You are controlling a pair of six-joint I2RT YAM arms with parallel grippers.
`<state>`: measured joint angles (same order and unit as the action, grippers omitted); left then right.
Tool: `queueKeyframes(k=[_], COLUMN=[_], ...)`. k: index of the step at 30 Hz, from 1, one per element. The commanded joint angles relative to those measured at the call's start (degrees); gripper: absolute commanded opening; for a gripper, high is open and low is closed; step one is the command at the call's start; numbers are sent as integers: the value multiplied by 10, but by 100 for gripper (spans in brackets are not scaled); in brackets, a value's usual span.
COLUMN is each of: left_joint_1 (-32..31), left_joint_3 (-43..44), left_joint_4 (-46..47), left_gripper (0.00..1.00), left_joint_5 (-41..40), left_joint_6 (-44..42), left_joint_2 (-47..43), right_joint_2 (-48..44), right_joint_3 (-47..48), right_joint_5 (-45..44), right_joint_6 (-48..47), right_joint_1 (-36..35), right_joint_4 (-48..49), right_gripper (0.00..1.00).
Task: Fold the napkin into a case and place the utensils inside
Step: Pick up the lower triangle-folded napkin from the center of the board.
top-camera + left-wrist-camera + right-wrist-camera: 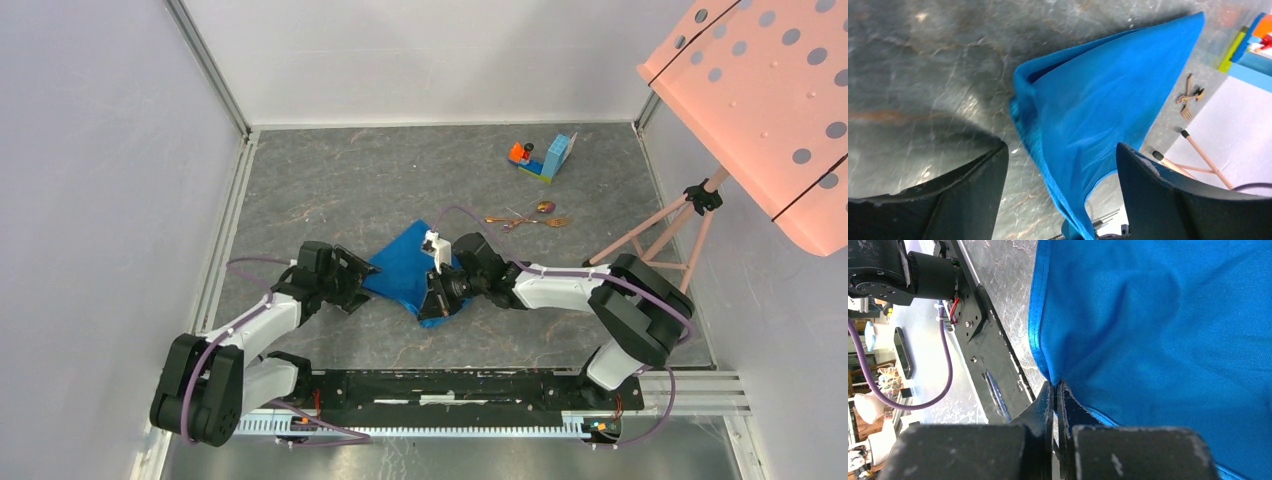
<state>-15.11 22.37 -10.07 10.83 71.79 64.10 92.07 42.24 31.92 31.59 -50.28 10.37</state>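
The bright blue napkin (405, 268) lies folded into a rough triangle at the table's middle, between my two grippers. My right gripper (437, 300) is shut on the napkin's near edge (1158, 315), and its fingertips (1055, 385) pinch the hem and lift that end. My left gripper (1060, 150) stands open, with the raised cloth (1098, 100) hanging between its wide-apart fingers, touching neither. In the top view it (362, 275) sits at the napkin's left side. The copper-gold utensils (530, 217) lie loose on the table beyond the napkin, to its right (1189, 95).
A toy block piece (545, 157) in orange, blue and green stands at the back right. A pink perforated board (770, 90) on a thin-legged stand (655, 235) overhangs the right side. The arms' black base rail (983, 340) runs along the near edge.
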Motion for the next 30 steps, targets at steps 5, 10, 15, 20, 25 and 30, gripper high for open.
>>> queueKeyframes(k=[5,10,15,20,25,30], left_joint_1=[2,2,2,5,6,5], left_joint_3=[-61,-62,-44,-14,24,86], left_joint_4=[243,252,162,47,-42,-155], left_gripper=[71,60,49,28,16,7], left_joint_5=[-9,-19,-55,-93,-104,-146], left_joint_6=[28,9,-35,-80,-120,-150], left_joint_2=[48,56,0,-55,-67,-62], right_joint_2=[-31,-33,-26,-16,-6,7], right_joint_3=[-15,-21,-30,-49,-61,-112], right_joint_5=[33,35,50,66,90,129], right_joint_6=[7,5,8,13,33,105], right_joint_1=[9,14,14,5,-27,-41], right_joint_4=[45,49,68,95,142,260], right_gripper=[0,0,0,0,0,0])
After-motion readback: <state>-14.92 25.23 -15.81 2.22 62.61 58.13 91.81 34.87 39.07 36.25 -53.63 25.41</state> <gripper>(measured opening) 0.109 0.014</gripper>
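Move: The napkin's left corner lies some 2 cm ahead of the open left hand and about 1 cm below it, the cloth running between its fingers. The napkin's near corner, still pinched by the right hand, is roughly 7 cm back, 11 cm right and 2 cm up from the left hand; the napkin's far corner is about 13 cm ahead and 11 cm right. From the right hand the left corner lies about 8 cm ahead, 12 cm left and 4 cm lower. The left fingers close on the napkin's left corner and pinch it: the hand slides forward about 2.5 cm with the fingers closing, then shifts some 3.5 cm left while rising about 2.5 cm, and eases slightly back. The right hand keeps its pinch on the near corner, nearly still at first, then draws back towards the base by about 4.5 cm. ##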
